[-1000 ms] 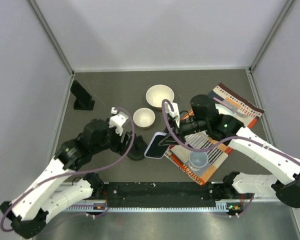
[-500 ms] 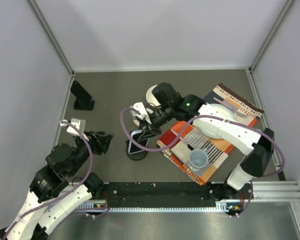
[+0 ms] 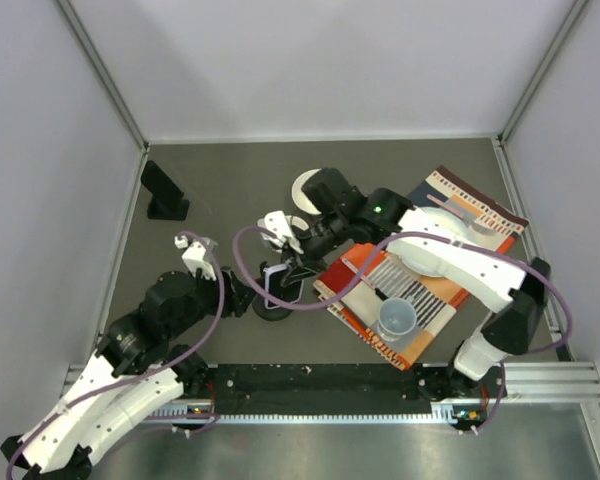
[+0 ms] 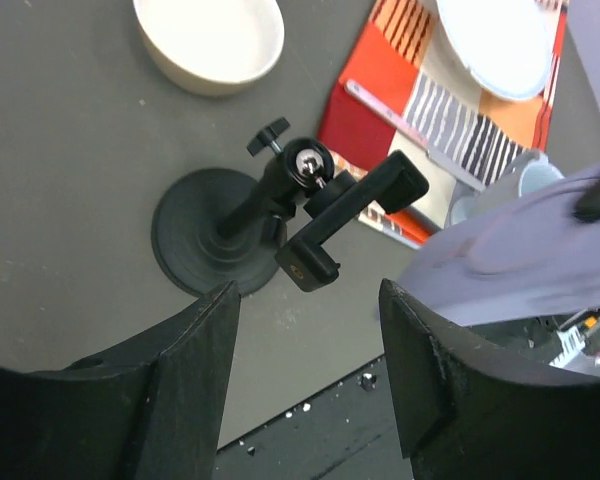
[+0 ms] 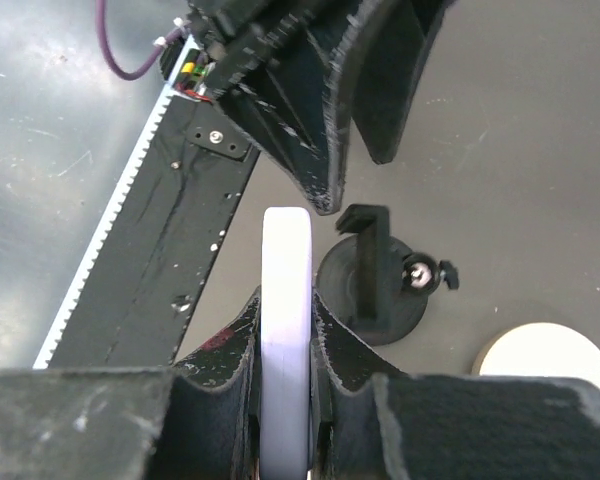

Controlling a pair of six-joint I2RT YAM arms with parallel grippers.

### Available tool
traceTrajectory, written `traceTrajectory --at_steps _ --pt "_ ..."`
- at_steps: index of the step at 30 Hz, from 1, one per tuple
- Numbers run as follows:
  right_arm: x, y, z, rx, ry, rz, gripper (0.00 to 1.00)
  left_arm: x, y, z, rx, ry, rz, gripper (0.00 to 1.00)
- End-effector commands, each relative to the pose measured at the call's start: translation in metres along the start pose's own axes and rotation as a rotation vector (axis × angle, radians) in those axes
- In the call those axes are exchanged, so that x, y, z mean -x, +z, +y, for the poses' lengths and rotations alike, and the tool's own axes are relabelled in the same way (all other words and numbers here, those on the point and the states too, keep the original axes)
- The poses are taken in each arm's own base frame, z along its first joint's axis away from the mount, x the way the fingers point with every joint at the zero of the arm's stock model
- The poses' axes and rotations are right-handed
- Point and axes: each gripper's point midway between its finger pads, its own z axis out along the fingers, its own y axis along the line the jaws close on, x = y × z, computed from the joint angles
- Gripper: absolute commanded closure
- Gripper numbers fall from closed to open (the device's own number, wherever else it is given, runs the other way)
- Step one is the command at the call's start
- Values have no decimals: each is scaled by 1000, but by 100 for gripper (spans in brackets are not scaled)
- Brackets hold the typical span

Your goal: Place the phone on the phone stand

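The phone (image 5: 286, 330), lavender-white and seen edge-on, is clamped between my right gripper's (image 5: 286, 300) fingers. From above, the phone (image 3: 277, 285) hangs tilted just over the black phone stand (image 3: 272, 310), with the right gripper (image 3: 288, 268) reaching in from the right. The stand (image 4: 215, 245) has a round base, a ball joint and a black clamp (image 4: 350, 215) that holds nothing. My left gripper (image 4: 305, 370) is open and empty just short of the stand's base, on its left (image 3: 242, 297).
A cream bowl (image 4: 210, 40) lies beyond the stand. To the right, a striped orange mat (image 3: 420, 270) carries a clear cup (image 3: 397, 320) and a white plate (image 4: 510, 40). A black object (image 3: 163, 190) stands at the back left. The arms' black base rail (image 3: 320, 385) runs along the near edge.
The right arm carried the phone left, from beside the mat to above the stand. The left gripper pulled away to the left, then came back close to the stand's base.
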Motion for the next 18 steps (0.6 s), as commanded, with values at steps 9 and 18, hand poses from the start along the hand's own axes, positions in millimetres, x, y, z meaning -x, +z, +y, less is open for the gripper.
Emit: traceTrajectory --at_steps 9,18 --pt "48 -77 53 -118 -79 -223 100 -5 31 14 105 -33 27 61" --pt "58 -56 40 -110 -79 -280 100 9 33 31 210 -43 -53 69"
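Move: The phone stand's clamp lies about 3 cm ahead of the open left hand, 4 cm right and 4 cm below. From the right hand, still holding the phone, that clamp is roughly 5 cm left, 1 cm ahead and 8 cm below. The small white bowl sits on the table some 17 cm ahead and 1 cm left of the right hand; the mug about 25 cm right and 3 cm back. Left fingers sink 4 cm and close on the stand's clamp while the right hand carries the phone right, upward. ##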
